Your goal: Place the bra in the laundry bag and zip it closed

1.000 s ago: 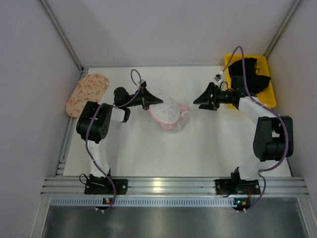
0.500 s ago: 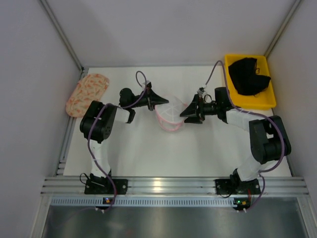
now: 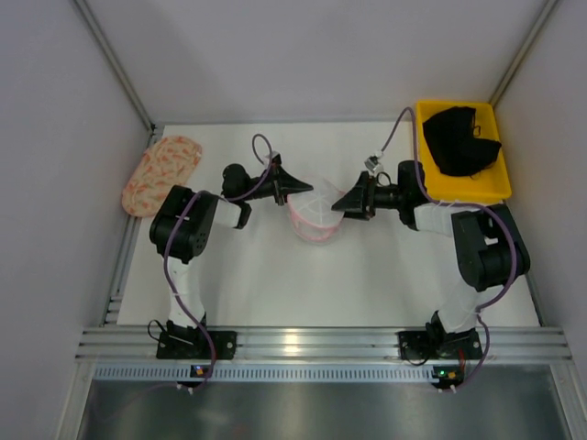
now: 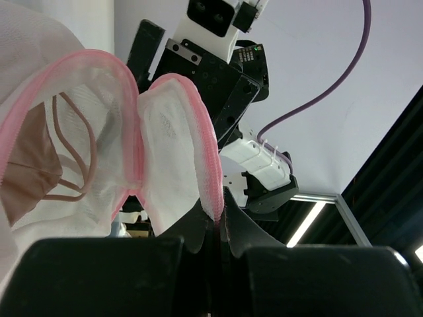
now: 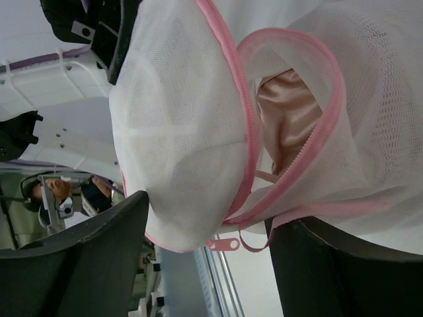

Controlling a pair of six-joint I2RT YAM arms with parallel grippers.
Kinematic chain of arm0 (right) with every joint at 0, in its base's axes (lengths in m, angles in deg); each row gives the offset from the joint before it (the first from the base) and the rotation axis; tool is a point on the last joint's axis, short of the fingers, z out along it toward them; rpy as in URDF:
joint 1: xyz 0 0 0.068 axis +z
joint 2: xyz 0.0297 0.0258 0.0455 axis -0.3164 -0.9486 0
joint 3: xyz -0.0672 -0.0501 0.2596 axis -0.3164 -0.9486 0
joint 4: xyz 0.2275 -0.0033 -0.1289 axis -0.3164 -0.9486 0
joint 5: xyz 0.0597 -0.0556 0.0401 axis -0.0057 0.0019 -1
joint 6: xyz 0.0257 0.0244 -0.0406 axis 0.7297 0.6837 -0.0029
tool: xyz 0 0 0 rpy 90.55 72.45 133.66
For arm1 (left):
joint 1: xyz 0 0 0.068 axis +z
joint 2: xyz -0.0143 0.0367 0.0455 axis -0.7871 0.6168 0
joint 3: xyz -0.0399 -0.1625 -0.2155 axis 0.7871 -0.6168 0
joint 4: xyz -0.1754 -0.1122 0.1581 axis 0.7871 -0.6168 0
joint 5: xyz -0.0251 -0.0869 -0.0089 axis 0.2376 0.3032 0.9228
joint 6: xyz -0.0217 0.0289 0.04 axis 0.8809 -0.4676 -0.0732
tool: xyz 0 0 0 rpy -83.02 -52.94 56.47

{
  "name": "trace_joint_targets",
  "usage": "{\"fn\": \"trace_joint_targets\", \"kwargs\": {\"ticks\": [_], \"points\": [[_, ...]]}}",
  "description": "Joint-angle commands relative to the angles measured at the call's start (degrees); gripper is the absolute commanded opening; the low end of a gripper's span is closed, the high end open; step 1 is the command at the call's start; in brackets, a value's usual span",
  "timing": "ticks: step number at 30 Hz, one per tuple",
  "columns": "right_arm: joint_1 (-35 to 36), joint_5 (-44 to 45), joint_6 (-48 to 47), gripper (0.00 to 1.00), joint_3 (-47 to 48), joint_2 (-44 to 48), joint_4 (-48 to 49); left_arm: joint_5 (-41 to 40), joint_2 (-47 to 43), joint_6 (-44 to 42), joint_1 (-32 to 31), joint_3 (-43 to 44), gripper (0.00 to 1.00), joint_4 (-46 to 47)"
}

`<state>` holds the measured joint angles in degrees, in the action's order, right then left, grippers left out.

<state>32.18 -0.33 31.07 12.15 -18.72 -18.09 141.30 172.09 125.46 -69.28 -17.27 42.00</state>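
The laundry bag, white mesh with a pink zip rim, hangs at the table's middle with its mouth gaping. My left gripper is shut on the pink rim, pinching it between the fingertips. Inside the bag lies the pale pink bra; its thin straps show through the mesh. My right gripper is open, its two fingers standing either side of the bag's lower edge, with the pink zip pull dangling between them. In the top view, the right gripper sits at the bag's right side.
A yellow bin at the back right holds a black garment. A peach patterned oval fabric piece lies at the back left by the wall. Both arms reach inward across the white table.
My right arm has swung left from beside the yellow bin to the bag's right side, jaws still open. The left gripper has kept its hold on the rim and shifted slightly right.
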Motion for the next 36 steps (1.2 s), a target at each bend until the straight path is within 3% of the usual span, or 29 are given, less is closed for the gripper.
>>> {"fn": "trace_joint_targets", "kwargs": {"ticks": [1, 4, 5, 8, 12, 16, 18, 22, 23, 25, 26, 28, 29, 30, 32, 34, 36], "points": [[0.2, -1.4, 0.8, 0.69, 0.0, -0.7, 9.1, -0.1, 1.4, 0.8, -0.2, -0.2, 0.00, 16.9], [0.3, -2.9, -0.6, 0.51, 0.5, 0.0, 7.0, 0.2, 2.1, -0.6, 0.0, 0.9, 0.00, 15.8], [0.2, -3.1, -1.4, 0.40, 0.5, 0.0, 6.1, 0.3, 2.7, -1.3, 0.1, 1.6, 0.00, 14.5], [0.3, -4.1, -2.8, 0.27, 0.3, 0.5, 4.0, 0.8, 3.7, -2.7, 0.7, 2.9, 0.00, 13.9], [0.2, -4.7, -3.2, 0.18, 0.0, 0.7, 3.0, 1.2, 5.0, -3.7, 2.2, 4.7, 0.00, 13.2], [0.2, -5.1, -2.6, 0.00, 0.4, 0.1, 3.1, 2.2, 5.8, -5.1, 3.0, 4.9, 0.00, 11.9], [0.3, -5.6, -1.8, 0.00, 0.9, -0.5, 3.5, 2.3, 6.1, -6.6, 3.6, 5.6, 0.01, 11.2], [0.3, -5.8, 3.6, 0.00, 1.0, -2.2, 5.9, 3.7, 4.8, -13.8, 5.0, 9.8, 0.39, 3.9], [0.3, -5.6, 4.8, 0.00, 0.9, -2.7, 7.6, 4.7, 3.4, -19.3, 5.3, 10.6, 0.52, 0.6], [0.3, -4.6, 9.0, 0.00, 0.2, -3.1, 10.0, 3.8, 0.4, -30.8, 7.6, 12.1, 0.57, -13.5], [0.3, -4.3, 10.7, 0.00, -0.1, -3.3, 13.1, 2.7, -3.0, -46.0, 8.5, 14.9, 0.58, -29.9], [0.2, -3.2, 16.6, 0.00, -0.8, -4.2, 16.9, 1.3, -6.7, -62.9, 10.8, 19.3, 0.61, -48.6], [0.2, -2.8, 18.7, 0.00, -1.3, -4.6, 18.9, -0.7, -7.7, -81.3, 11.1, 26.0, 0.61, -69.4], [0.2, -1.5, 20.7, 0.00, -2.0, -4.7, 22.1, -5.5, -8.5, -89.4, 11.2, 28.6, 0.61, -77.4], [0.2, -0.1, 26.5, 0.00, -3.0, -5.1, 25.3, -9.8, -11.2, -106.7, 10.6, 33.5, 0.61, -87.2], [0.2, 2.3, 32.6, 0.00, -4.5, -5.4, 31.0, -15.2, -15.7, -115.3, 9.2, 33.3, 0.61, -92.5], [0.2, 3.7, 36.3, 0.00, -5.3, -6.8, 35.0, -18.8, -19.0, -132.2, 6.1, 32.4, 0.60, -98.2]]}}
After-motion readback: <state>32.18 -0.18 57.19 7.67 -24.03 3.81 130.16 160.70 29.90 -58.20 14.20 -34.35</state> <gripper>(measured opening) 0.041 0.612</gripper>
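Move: The pink zip end of the laundry bag, with its pull tab, sits just beyond my right hand point, about 1 cm to its left and level. The bra inside the bag is roughly 6 cm left of that hand, 2 cm back and 5 cm lower; the bag's middle lies some 6 cm left, 2 cm back and 5 cm down. From my left hand, which already pinches the rim, the zip end is around 7 cm right, 5 cm back and 4 cm lower. I hold my right hand nearly in place and shut its wide fingers on the zip end, pinching it, then roll that wrist some 15 degrees. My left hand keeps its pinch while sinking about 3 cm, then opens, lets go of the rim and swings quickly forward and left, away from the bag by some 10 cm each way, rising and tipping its fingers round from pointing right. ##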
